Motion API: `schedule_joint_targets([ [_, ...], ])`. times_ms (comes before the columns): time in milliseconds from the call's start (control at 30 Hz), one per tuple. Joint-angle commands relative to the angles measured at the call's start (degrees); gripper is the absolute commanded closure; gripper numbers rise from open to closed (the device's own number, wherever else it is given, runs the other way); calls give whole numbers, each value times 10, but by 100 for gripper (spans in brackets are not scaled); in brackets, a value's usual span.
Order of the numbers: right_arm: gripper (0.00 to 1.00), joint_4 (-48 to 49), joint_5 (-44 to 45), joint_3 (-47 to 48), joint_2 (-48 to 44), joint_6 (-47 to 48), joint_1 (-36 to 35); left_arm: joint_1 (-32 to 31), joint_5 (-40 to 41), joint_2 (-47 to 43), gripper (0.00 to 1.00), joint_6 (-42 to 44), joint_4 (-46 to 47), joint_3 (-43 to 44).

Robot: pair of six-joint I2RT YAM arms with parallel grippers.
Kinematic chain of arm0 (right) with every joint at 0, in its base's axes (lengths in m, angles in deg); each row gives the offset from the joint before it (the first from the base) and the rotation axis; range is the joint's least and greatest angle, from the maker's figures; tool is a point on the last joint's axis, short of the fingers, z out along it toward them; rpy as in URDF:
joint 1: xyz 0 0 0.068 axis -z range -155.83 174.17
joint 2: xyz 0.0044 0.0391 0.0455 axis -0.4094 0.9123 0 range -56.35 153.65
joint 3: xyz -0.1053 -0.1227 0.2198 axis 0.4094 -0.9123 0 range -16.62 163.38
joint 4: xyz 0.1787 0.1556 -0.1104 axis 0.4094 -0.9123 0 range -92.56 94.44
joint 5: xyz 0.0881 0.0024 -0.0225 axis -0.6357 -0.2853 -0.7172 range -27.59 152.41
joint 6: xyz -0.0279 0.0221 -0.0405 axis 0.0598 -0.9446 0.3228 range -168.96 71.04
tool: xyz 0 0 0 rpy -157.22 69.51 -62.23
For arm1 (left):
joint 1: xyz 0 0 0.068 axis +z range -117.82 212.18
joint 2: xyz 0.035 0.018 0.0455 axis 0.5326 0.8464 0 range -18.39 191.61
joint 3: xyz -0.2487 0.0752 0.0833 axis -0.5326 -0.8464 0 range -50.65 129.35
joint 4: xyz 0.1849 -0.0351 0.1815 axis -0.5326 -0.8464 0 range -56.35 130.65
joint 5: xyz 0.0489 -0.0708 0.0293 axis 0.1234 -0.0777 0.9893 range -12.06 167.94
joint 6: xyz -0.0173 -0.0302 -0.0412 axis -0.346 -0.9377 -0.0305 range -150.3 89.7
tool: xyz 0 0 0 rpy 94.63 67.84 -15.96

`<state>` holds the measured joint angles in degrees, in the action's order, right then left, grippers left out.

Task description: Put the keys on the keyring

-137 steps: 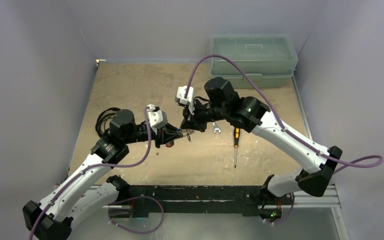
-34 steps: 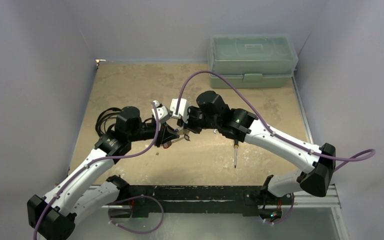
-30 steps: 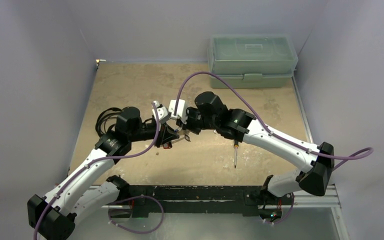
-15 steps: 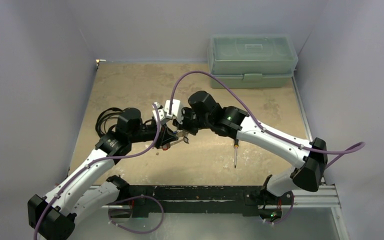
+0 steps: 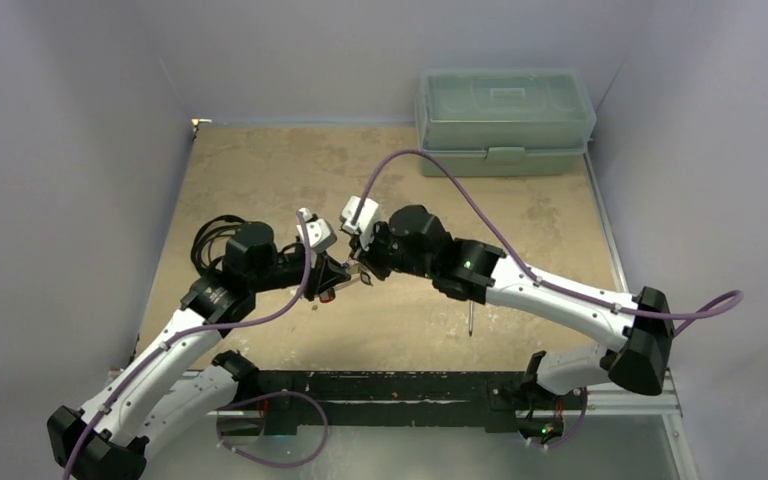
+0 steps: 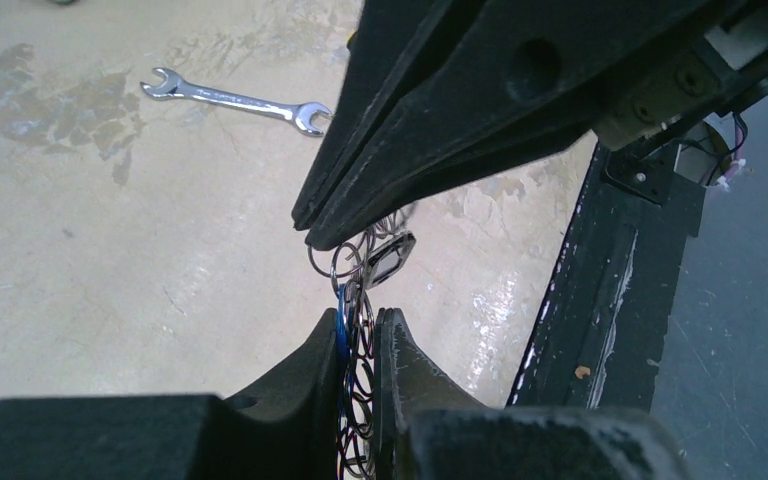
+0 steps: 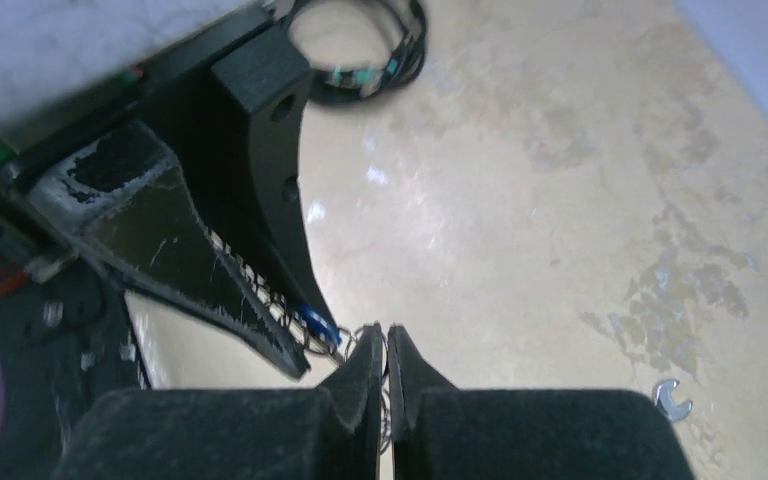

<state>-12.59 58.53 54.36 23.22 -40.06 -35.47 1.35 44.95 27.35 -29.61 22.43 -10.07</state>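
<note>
My left gripper [image 6: 360, 318] is shut on the keyring [image 6: 358, 400], a bundle of thin wire rings with a blue piece, held above the table. A small dark-headed key [image 6: 390, 258] hangs from the rings just past its fingertips. A red bit [image 5: 326, 296] shows under the left gripper [image 5: 338, 277]. My right gripper [image 7: 385, 332] meets it tip to tip, its jaws pressed together with a thin wire ring [image 7: 388, 410] between them. In the left wrist view the right fingers [image 6: 440, 150] come down from above onto the rings.
A silver wrench [image 6: 235, 98] lies on the tabletop beyond the grippers. A screwdriver [image 5: 471, 320] lies partly under the right arm. A coiled black cable [image 5: 212, 236] sits at the left. A green toolbox [image 5: 505, 120] stands at the back right.
The right jaws have closed onto the rings. The right wrist dropped slightly towards the near edge, and the left arm drew back a little to the left.
</note>
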Motion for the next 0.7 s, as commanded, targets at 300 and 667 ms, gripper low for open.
schedule_joint_targets([
  [300, 100, 471, 366, -266, -99, -320, -113, 1, 73, -85, 100, -2, 101, 6],
  [667, 59, 447, 349, -264, -145, -352, -135, 2, 85, -123, 100, 41, 105, -12],
])
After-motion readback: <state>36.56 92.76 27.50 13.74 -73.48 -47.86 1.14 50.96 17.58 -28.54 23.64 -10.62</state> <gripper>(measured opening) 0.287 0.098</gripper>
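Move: The left gripper still holds the keyring chain with the blue key. The end rings, shut between the right gripper's tips, lie about 4 cm to its right and 1 cm ahead, roughly level. The black-headed key hangs beside those rings, some 2 cm back and 2 cm below the right gripper's pads. On the table, the wrench lies about 11 cm right of the right gripper, 5 cm ahead and well below. Lift both grippers together by about 4 cm, keeping the left shut on the chain while it eases 2 cm left and tips slightly up. As the right rises, swing its fingers up from pointing down to nearly level and turn them clockwise, some 50 degrees in all, drawing back slightly. Only at the end open the right fingers about a third, to let go of the end rings. ##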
